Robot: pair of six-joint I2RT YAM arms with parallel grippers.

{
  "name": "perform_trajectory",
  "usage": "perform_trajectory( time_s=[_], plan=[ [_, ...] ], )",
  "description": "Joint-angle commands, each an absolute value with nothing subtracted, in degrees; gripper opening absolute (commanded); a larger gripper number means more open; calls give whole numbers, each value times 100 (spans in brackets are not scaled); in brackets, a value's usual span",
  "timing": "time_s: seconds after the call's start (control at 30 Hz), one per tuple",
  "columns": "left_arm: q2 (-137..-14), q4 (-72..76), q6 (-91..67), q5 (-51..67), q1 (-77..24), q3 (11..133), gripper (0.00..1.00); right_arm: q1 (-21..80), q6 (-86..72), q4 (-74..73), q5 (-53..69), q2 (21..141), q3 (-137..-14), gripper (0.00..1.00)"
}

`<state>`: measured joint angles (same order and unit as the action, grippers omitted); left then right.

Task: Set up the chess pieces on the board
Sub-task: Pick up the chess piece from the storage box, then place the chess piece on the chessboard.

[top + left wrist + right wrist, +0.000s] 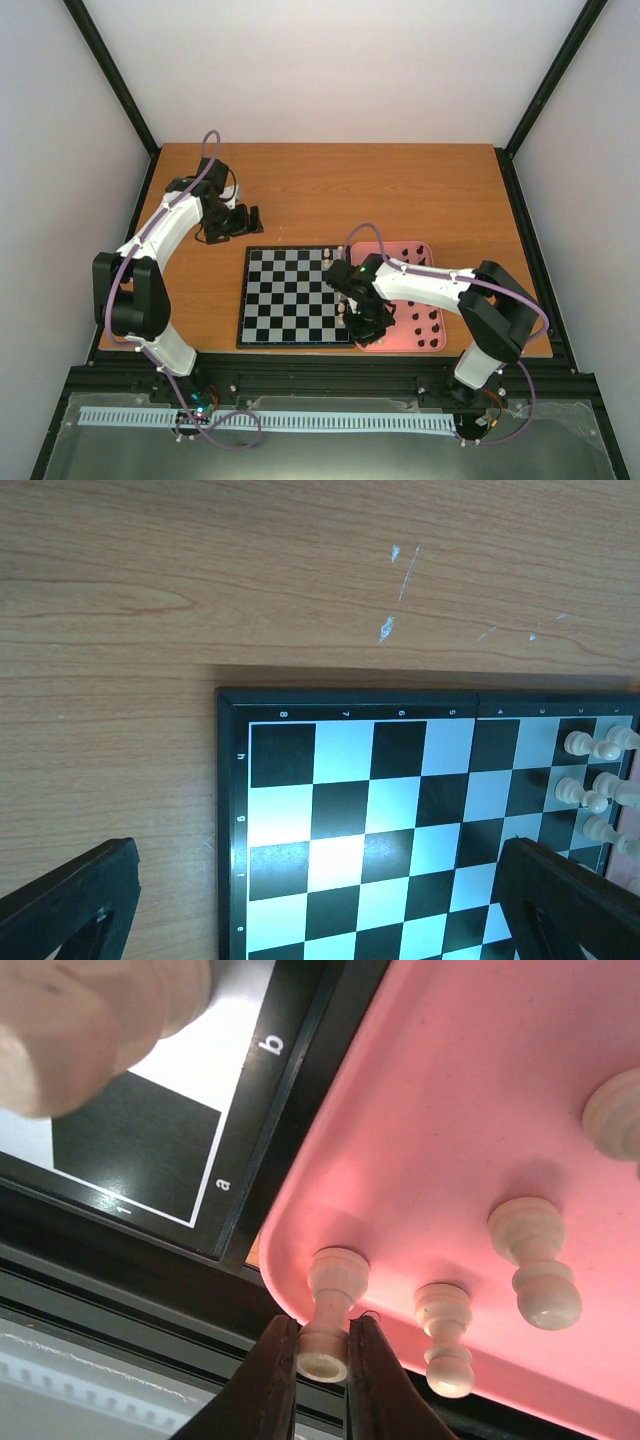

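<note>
The checkered board (295, 297) lies mid-table, with the pink tray (380, 343) against its right side. My right gripper (360, 326) is over the tray's near-left corner. In the right wrist view it (323, 1362) is shut on the top of a cream-white chess piece (330, 1310) whose base rests on the tray (440, 1140). Other cream pieces (447, 1345) stand beside it. My left gripper (245, 222) is behind the board's far-left corner, open and empty, with wide-apart fingers (70, 910). Cream pieces (595, 770) stand at the board's (380, 820) right edge.
Several black pieces (425, 325) stand in the tray's near right part, and more at its far end (410, 255). A blurred cream piece (90, 1020) stands on the board close to the right wrist camera. The black frame rail (320, 375) runs along the table's near edge.
</note>
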<state>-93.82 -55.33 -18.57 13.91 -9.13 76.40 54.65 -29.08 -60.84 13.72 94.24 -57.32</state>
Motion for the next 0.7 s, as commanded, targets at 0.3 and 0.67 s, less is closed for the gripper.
perform_trajectory(
  time_s=[0.3, 0.67],
  plan=[
    [-9335, -5589, -1930, 1334, -932, 7823, 100, 5528, -2958, -6693, 1161, 9177, -6578, 7],
    [-9390, -5653, -1905, 1264, -935, 7880, 100, 5587, -2582, -6536, 1361, 9636, -6959, 7]
  ],
)
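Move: Right gripper: you already hold the white rook upright in the near-left corner of the pink tray. Its goal, the empty corner square a1, lies about 4 cm to your left, 1 cm ahead and 2 cm below the fingers. The white knight stands some 3 cm beyond that square. To your right are two tray pawns, one 3 cm off and level, the other 3 cm off and 2 cm farther out. From the left gripper, a1 is about 24 cm back, 22 cm right and well below. Keep the rook pinched in the right fingers and raise it about 4 cm off the tray floor, going straight up at first, then slanting left and forward, some 3 cm left and 2 cm out, so it closes sideways on the empty corner square. Tilt the wrist only slightly; ease off once at height, drifting on a little to the left. ##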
